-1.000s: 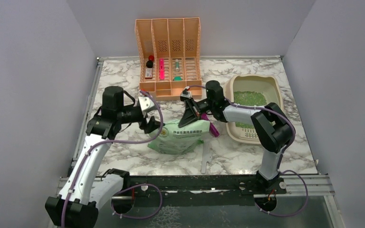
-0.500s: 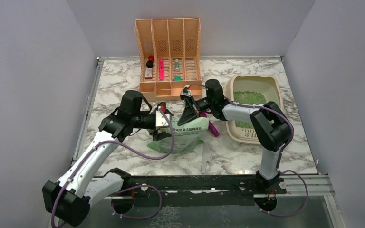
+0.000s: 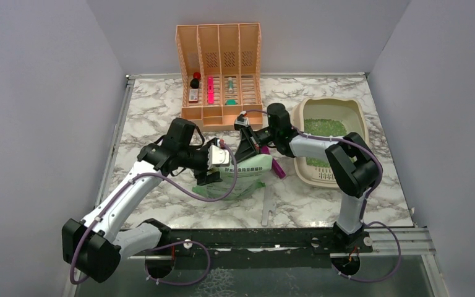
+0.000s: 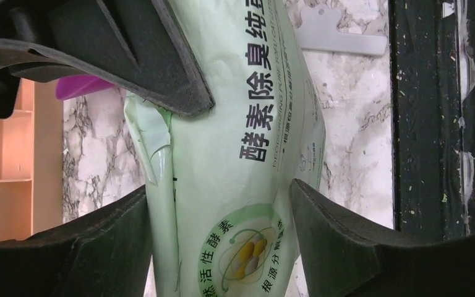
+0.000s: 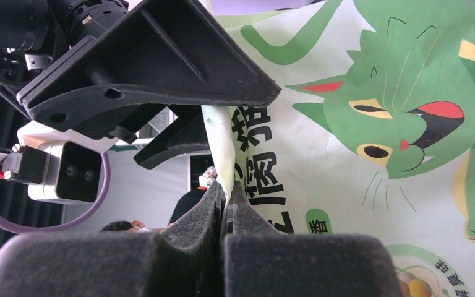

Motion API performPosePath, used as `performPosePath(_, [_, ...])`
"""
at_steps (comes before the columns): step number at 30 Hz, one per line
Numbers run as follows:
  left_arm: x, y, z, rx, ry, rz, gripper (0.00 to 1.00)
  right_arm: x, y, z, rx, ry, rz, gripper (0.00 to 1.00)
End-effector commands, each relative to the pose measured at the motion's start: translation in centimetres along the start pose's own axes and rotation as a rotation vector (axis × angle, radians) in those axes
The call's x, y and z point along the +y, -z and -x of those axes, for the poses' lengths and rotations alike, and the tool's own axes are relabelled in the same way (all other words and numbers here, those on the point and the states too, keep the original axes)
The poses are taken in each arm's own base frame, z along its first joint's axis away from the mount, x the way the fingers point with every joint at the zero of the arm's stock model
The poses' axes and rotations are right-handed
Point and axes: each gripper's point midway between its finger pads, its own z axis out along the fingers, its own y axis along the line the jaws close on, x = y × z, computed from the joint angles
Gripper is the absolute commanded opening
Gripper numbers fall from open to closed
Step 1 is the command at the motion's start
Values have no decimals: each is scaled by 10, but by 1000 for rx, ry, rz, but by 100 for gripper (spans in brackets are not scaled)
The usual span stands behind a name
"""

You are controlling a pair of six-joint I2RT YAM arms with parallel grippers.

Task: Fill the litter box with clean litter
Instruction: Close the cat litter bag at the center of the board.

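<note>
The beige litter box [image 3: 360, 117] sits at the table's right with a patch of green clean litter [image 3: 325, 127] in it. A pale green printed litter bag [image 3: 244, 175] stands left of it at mid-table. My right gripper [image 3: 245, 158] is shut on the bag's upper edge [image 5: 219, 142]; its pads [image 5: 213, 207] pinch the thin film. My left gripper [image 3: 212, 176] stands open with one finger [image 4: 99, 241] on each side of the bag's body [image 4: 235, 154], close against it. The right gripper's fingers [image 4: 130, 49] show at the top of the left wrist view.
A peach slatted file organizer [image 3: 219, 68] with small items stands at the back. A purple scoop [image 3: 278, 168] lies between the bag and the litter box. A white flat tool [image 3: 266, 207] lies near the front edge, beside the black front rail [image 4: 433, 124].
My left arm has come down, bringing its open jaws round the bag. The right gripper and the bag's top have stayed where they were.
</note>
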Motion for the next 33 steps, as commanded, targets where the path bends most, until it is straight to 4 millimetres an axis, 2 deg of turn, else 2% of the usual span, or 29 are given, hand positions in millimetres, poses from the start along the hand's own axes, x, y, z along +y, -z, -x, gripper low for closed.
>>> performPosePath(1, [-15,-2,-4,50,13,-69,70,10,-1,-2,-8,37,7,4])
performPosePath(8, [-25,-4,-21,142,21,-95,60,6,7,5,-48,33,-7,7])
performPosePath(12, [-30,-4,-24,156,36,-107,54,9,23,17,-110,82,-44,22])
performPosePath(16, [-32,-4,-23,154,45,-113,48,18,52,39,-218,211,-162,40])
performPosePath(19, [-31,-4,-21,150,45,-115,43,26,71,51,-279,372,-327,44])
performPosePath(22, [-26,-4,-18,153,50,-106,38,36,88,54,-320,605,-478,45])
performPosePath(24, [-22,-4,-17,158,54,-97,35,48,95,49,-342,809,-525,45])
performPosePath(27, [-16,-3,-17,173,64,-72,34,70,99,25,-354,1168,-522,48])
performPosePath(30, [-12,-2,-15,172,66,-55,34,88,96,-11,-322,1530,-471,61])
performPosePath(31, [-12,-3,-14,170,69,-52,34,90,95,-24,-303,1638,-450,67])
performPosePath(33, [-11,-4,-14,172,91,-49,34,89,89,-47,-253,1812,-401,74])
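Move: The cat litter bag stands under both hands. The left hand is at its left end, fingers open around the folded top, and the bag's middle is about 7 cm to that hand's right, level with it fore and aft, and 6 cm below. From the right hand, still pinching the top, the middle lies some 5 cm back, 1 cm left and 8 cm down; the purple scoop is about 9 cm right, 3 cm ahead, and the white scraper 10 cm right, 15 cm back, both roughly 14 cm lower. The left hand settles about 2 cm down and 1 cm back over the bag's left end, tilting slightly, while its fingers close by more than half from wide open and squeeze the folded top between the pads. With the left closing, the right hand opens and lets go of the bag top, sweeps about 9 cm forward and then back again while climbing 9 cm and moving 9 cm to the right, away from the bag and over the scoop, rolling some 80 degrees about the line of its fingers as they spread wide. ##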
